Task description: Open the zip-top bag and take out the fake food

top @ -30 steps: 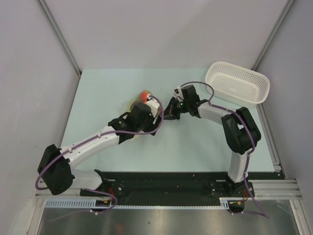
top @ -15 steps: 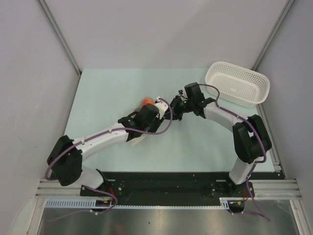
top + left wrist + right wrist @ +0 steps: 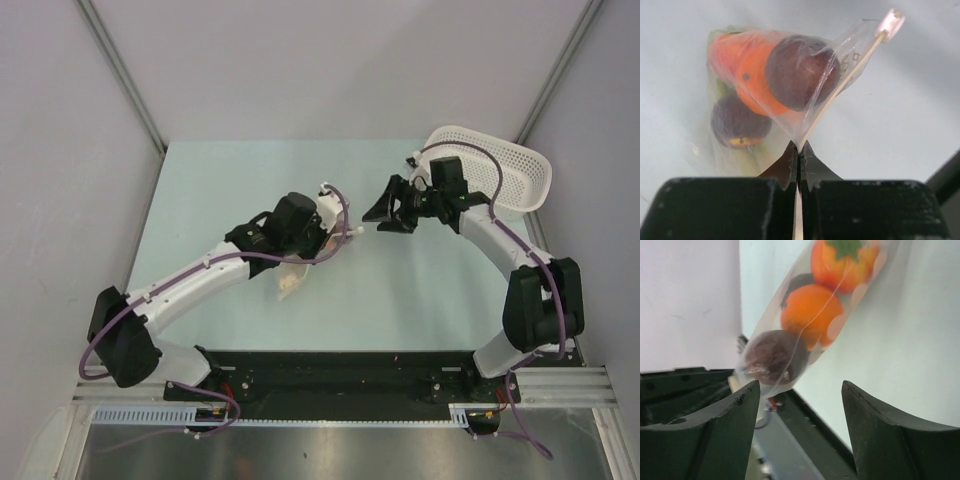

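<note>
My left gripper (image 3: 799,148) is shut on an edge of the clear zip-top bag (image 3: 790,115), at the near end of its pale zip strip (image 3: 845,85). Inside it show an orange ball (image 3: 757,75), two dark purple lumps (image 3: 800,70) and pale green stalks. In the top view the bag (image 3: 293,283) peeks out pale under the left arm. My right gripper (image 3: 385,217) is open and holds nothing, to the right of the left wrist. Its view shows the bag (image 3: 805,315) ahead of the open jaws, with a red tomato (image 3: 840,260), the orange ball and a purple lump.
The white perforated basket (image 3: 520,160) stands at the back right corner, just behind the right forearm. Grey walls close in the pale green table (image 3: 220,190) on the left, back and right. A black rail runs along the near edge.
My right gripper has drawn back to the right, away from the left gripper, and stands open. The left arm has turned, and the bag has gone from beyond it to under it.
</note>
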You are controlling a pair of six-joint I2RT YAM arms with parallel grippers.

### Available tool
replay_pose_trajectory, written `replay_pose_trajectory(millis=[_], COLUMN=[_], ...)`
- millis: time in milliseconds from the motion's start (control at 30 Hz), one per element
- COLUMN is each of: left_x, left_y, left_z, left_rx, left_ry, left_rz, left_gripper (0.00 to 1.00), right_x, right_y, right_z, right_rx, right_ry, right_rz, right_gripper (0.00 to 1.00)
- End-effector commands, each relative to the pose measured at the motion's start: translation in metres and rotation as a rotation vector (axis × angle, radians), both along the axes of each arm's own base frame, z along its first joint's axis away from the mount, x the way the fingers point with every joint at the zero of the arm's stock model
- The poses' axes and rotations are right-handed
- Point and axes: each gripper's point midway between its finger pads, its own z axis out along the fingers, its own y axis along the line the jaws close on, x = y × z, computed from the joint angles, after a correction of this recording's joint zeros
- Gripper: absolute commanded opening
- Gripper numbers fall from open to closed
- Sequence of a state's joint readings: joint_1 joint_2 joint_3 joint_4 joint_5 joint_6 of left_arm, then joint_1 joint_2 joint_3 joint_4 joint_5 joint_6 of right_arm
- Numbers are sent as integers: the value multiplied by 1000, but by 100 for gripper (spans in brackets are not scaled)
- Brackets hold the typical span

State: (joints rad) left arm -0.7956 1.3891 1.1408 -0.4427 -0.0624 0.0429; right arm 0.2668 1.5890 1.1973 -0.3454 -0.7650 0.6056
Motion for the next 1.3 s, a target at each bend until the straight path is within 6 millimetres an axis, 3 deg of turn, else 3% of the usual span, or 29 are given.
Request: replay_pose_trajectory(millis=[0,33,67,133,200,400,467,600,767,1133,1167,1267], left_x=[-14,-20,-17,-22,-18,-27,-30,-33,-36,-37,-38,-40], left_y=[-11,-13,-8,-11,-10,-14,-14,-15,-12,-10,-11,-12], left_z=[51,52,53,61,67,78,78,77,78,85,86,90], left_rx=[-198,-222,-241,-292,-317,-355,-363,-369,-376,-411,-416,-430], left_ry=[56,92,114,179,204,236,250,270,273,283,285,285], left_rz=[-78,-102,-92,-108,-109,-181,-200,-213,-209,-212,-216,-223], left_gripper=[0,0,0,0,0,0,0,0,0,0,0,0], right_x=[-9,-5,-9,-12,-24,-52,-48,-41,-51,-69,-70,-67], right_y=[-17,-19,-22,-26,-23,-4,-1,8,19,35,36,38], right_z=[26,39,37,64,72,66,67,87,98,90,92,94], right_rx=[-90,-80,-79,-64,-36,21,0,24,107,144,152,171], right_ry=[-365,-457,-501,-648,-722,-834,-876,-1019,-1037,-1048,-1059,-1044], right_rz=[101,95,106,89,145,363,359,357,409,497,499,491], right_gripper=[72,72,72,72,72,68,67,62,52,50,48,26])
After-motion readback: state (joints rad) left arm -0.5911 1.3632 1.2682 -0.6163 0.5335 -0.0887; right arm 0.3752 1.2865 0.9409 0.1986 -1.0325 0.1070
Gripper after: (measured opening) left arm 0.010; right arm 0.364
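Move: The zip slider, at the free right-hand end of the bag's strip, lies about 4 cm to the left of the right hand, 2 cm nearer the base and 2 cm higher. The dark fruit in the bag hangs some 6 cm left of that hand, 1 cm back and 4 cm below; the orange fruit sits about 8 cm left, 2 cm ahead and 6 cm below. From the left hand, pinching the strip, the slider is roughly 6 cm right, 3 cm ahead and slightly higher. The filled bag is carried about 5 cm up and some 4 cm back by the left hand, which keeps the zip strip pinched while its fingers swing to point more to the right. Open, the right hand goes up and back, with a late shift left towards the slider, rolling some 60 degrees as its fingers level to point left; then it narrows its fingers around the slider without shutting fully. ##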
